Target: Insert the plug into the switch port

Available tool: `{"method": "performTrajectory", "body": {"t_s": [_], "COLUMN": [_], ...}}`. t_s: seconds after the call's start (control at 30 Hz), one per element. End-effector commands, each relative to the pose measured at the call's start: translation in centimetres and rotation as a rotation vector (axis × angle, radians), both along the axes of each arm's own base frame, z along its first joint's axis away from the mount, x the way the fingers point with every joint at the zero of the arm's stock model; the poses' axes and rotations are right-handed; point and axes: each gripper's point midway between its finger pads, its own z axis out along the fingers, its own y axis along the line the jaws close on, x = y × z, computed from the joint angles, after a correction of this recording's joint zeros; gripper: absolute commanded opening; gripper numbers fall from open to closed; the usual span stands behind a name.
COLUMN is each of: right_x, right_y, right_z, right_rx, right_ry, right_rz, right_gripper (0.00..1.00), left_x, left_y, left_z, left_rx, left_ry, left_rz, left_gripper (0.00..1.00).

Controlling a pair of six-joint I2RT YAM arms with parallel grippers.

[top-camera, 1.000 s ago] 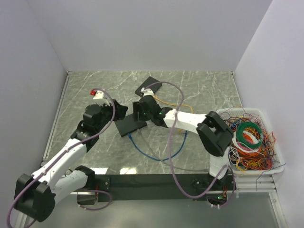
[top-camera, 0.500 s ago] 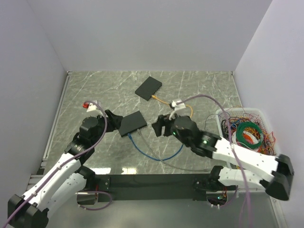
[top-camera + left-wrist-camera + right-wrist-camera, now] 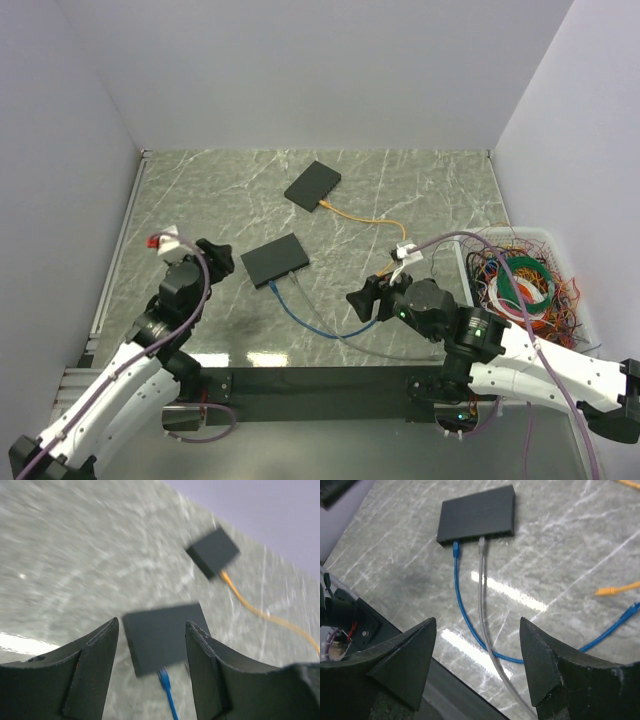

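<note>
The nearer black switch [image 3: 275,259] lies flat on the marble table. A blue plug [image 3: 456,549] and a grey plug [image 3: 481,542] sit against its front edge, seemingly in its ports. My left gripper [image 3: 214,257] hovers left of this switch, open and holding nothing. In the left wrist view the left gripper [image 3: 152,625] frames the switch [image 3: 165,637] and the blue plug [image 3: 164,677]. My right gripper [image 3: 362,297] is open and empty, to the right of and nearer than the switch. The right gripper [image 3: 477,625] hangs above the blue cable [image 3: 465,615] and the grey cable [image 3: 487,630].
A second black switch [image 3: 312,185] lies farther back with an orange cable [image 3: 360,217] plugged in; that cable's loose orange plug [image 3: 607,591] rests on the table. A white bin [image 3: 530,366] full of coloured wires stands at the right. White walls enclose the table.
Both arms have pulled back from the nearer switch toward the table's near edge. The right arm swung well to the right. The switch and its cables have stayed put.
</note>
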Motion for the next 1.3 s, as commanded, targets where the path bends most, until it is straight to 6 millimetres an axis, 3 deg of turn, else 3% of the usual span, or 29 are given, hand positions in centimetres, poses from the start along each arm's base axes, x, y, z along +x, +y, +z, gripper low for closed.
{"method": "performTrajectory", "body": {"t_s": [0.0,0.07,0.1,0.17,0.27,0.37,0.43,0.57,0.77,0.8,1.0,1.13,1.2,1.27], "right_x": [-1.1,-1.3,-1.4,-1.5,-1.6,-1.7,-1.7,-1.9,-2.1,-2.0,-1.9,-1.8,-1.8,-1.7], "right_y": [-0.5,-0.5,-0.6,-0.6,-0.6,-0.5,-0.6,-0.9,-0.9,-1.0,-0.6,-0.5,-0.5,-0.6], "right_z": [-1.5,-1.8,-2.0,-2.2,-2.5,-2.7,-2.8,-2.9,-2.7,-2.7,-3.3,-3.6,-3.6,-3.8], "right_rx": [0.01,0.014,0.014,0.011,0.006,0.005,0.003,0.0,0.015,0.012,-0.014,-0.024,-0.024,-0.026], "right_ry": [0.05,0.058,0.06,0.061,0.062,0.064,0.066,0.072,0.065,0.065,0.068,0.073,0.073,0.072], "right_rz": [0.007,0.012,0.013,0.015,0.018,0.024,0.023,0.023,0.03,0.027,0.031,0.033,0.028,0.023], "right_gripper": [0.74,0.74,0.74,0.74,0.74,0.74,0.74,0.74,0.74,0.74,0.74,0.74,0.74,0.74], "left_x": [0.1,0.1,0.4,0.2,0.6,0.8,1.1,3.2,6.0,6.4,9.4,11.1,11.1,11.2], "left_y": [3.9,5.3,5.7,7.5,8.6,9.8,10.4,9.0,8.2,8.9,7.3,7.9,9.0,9.4], "left_z": [0.5,-0.7,-0.3,-2.3,-1.9,-2.8,-4.6,-5.2,-3.9,-4.0,-3.7,-4.0,-5.4,-5.5], "left_rx": [0.024,0.068,0.08,0.152,0.262,0.382,0.434,0.506,0.41,0.415,0.45,0.461,0.453,0.429], "left_ry": [-0.091,-0.107,-0.144,-0.124,-0.156,-0.169,-0.131,-0.119,-0.226,-0.223,-0.24,-0.25,-0.236,-0.219], "left_rz": [0.207,0.271,0.295,0.389,0.437,0.488,0.502,0.365,0.221,0.225,0.097,0.114,0.158,0.157], "left_gripper": [0.62,0.63,0.62,0.62,0.63,0.76,0.8,0.77,0.81,0.82,0.8,0.81,0.82,0.82]}}
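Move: The switch with the grey and blue plugs in it lies about 10 cm ahead of the left hand, 12 cm to its right and some 18 cm below. From the right hand, the same switch is roughly 21 cm ahead, 22 cm left and 18 cm down. The grey plug in its near edge is about 18 cm ahead and 18 cm left, the blue plug about 15 cm ahead and 22 cm left. The loose orange plug is about 17 cm ahead and 7 cm right. The empty left hand swings left by some 10 cm and sinks about 9 cm, widening its sideways gap to the switch, then runs forward about 9 cm over bare table while its left side rolls up nearly 30 degrees and its fingers spread wider. The empty right hand, already clear of the grey plug, sinks about 4 cm and eases back 2 cm over the cables, tipping slightly down, fingers staying open without touching anything. ##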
